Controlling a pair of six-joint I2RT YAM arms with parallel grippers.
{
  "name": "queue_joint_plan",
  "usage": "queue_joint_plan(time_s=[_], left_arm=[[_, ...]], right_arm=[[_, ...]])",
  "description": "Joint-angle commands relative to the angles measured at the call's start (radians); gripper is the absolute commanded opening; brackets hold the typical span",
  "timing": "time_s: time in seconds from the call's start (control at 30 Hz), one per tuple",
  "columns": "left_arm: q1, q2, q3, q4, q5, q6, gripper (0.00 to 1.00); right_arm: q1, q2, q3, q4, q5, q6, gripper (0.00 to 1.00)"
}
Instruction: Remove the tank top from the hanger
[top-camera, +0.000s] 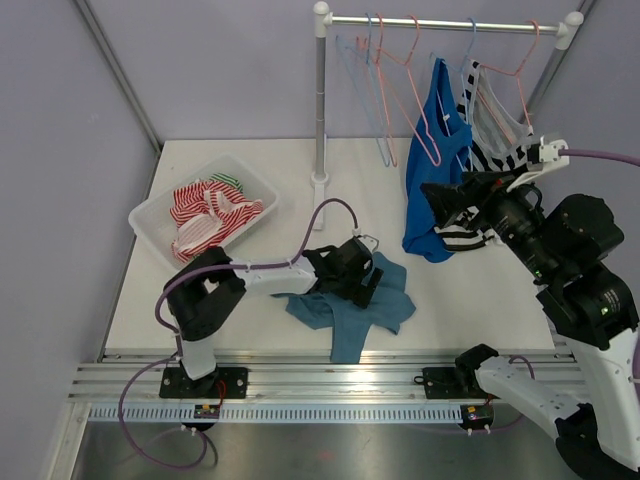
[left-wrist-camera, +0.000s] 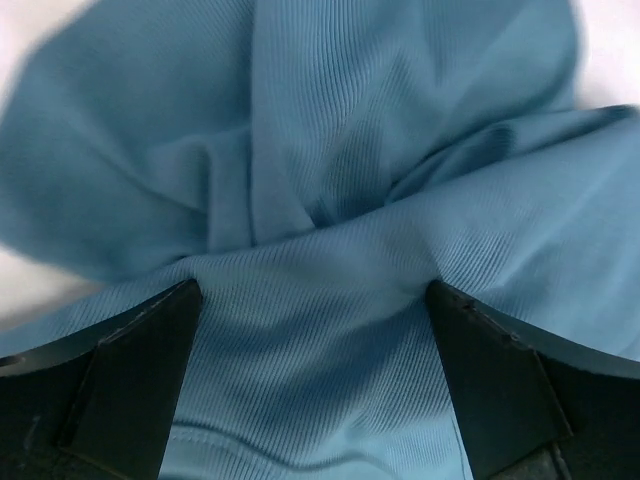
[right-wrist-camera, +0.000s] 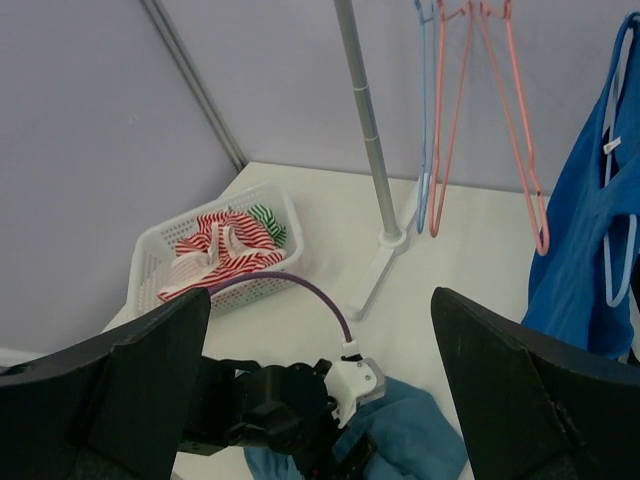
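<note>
A blue tank top (top-camera: 437, 175) hangs on a hanger from the white rack (top-camera: 320, 100); it also shows at the right of the right wrist view (right-wrist-camera: 575, 240), with a light blue hanger (right-wrist-camera: 622, 262) in it. A black-and-white striped top (top-camera: 478, 150) hangs beside it. My right gripper (top-camera: 442, 205) is open and empty, raised next to the blue top's lower part, its fingers (right-wrist-camera: 135, 375) wide apart. My left gripper (top-camera: 366, 285) is open and rests low on a teal garment (top-camera: 350, 305) lying on the table, the cloth (left-wrist-camera: 330, 180) filling the space between its fingers (left-wrist-camera: 130, 370).
A white basket (top-camera: 150, 215) with red-striped clothes stands at the back left, also in the right wrist view (right-wrist-camera: 150, 265). Empty pink (top-camera: 425, 130) and blue (top-camera: 380, 110) hangers hang on the rail. The rack's foot (top-camera: 319, 190) stands mid-table. The left arm (right-wrist-camera: 280, 410) lies lower down and to the left of the right gripper.
</note>
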Motion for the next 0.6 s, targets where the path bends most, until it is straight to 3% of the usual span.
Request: queue_joint_plan(time_s=[0.0, 0.1, 0.17, 0.2, 0.37, 0.57], left_arm=[[-0.023, 0.072, 0.046, 0.038, -0.029, -0.028, 0.97], [-0.032, 0.088, 0.027, 0.035, -0.043, -0.045, 0.58], [-0.032, 0.051, -0.003, 0.024, -0.089, -0.055, 0.13], [-0.032, 0.025, -0.016, 0.019, -0.110, -0.057, 0.03], [-0.006, -0.228, -0.016, -0.137, -0.343, -0.046, 0.00], [0.187, -0.463, 0.134, -0.358, -0.405, 0.020, 0.00]], right_arm=[[0.003, -0.010, -0.041, -0.014, -0.076, -0.023, 0.99], [0.003, -0.027, -0.050, -0.026, -0.071, -0.035, 0.99], [0.003, -0.042, -0.061, -0.011, -0.065, -0.038, 1.00], [0.003, -0.048, -0.069, -0.008, -0.060, -0.040, 1.00], [0.003, -0.067, -0.090, 0.011, -0.039, -0.042, 1.00], [0.003, -0.082, -0.118, 0.029, -0.013, -0.040, 0.99]])
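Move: The blue-grey tank top lies flat right under my open left fingers, its middle about 4 cm to the left and 2 cm below, cloth already between the pads. From this hand the white basket is some 35 cm left and 18 cm farther out, the rack's near foot about 10 cm left and 20 cm ahead. For my right hand, the same tank top is about 16 cm left, level fore and aft, and some 46 cm below. I press my left hand the last 1 to 2 cm down into the blue-grey cloth, shut my fingers fully and pinch a fold. Then I lift it some 12 cm, sweeping about 10 cm left and a little forward towards the basket, swinging the fingertips outward and turning about 15 degrees counter-clockwise. My empty right hand sinks about 3 cm, staying open. ##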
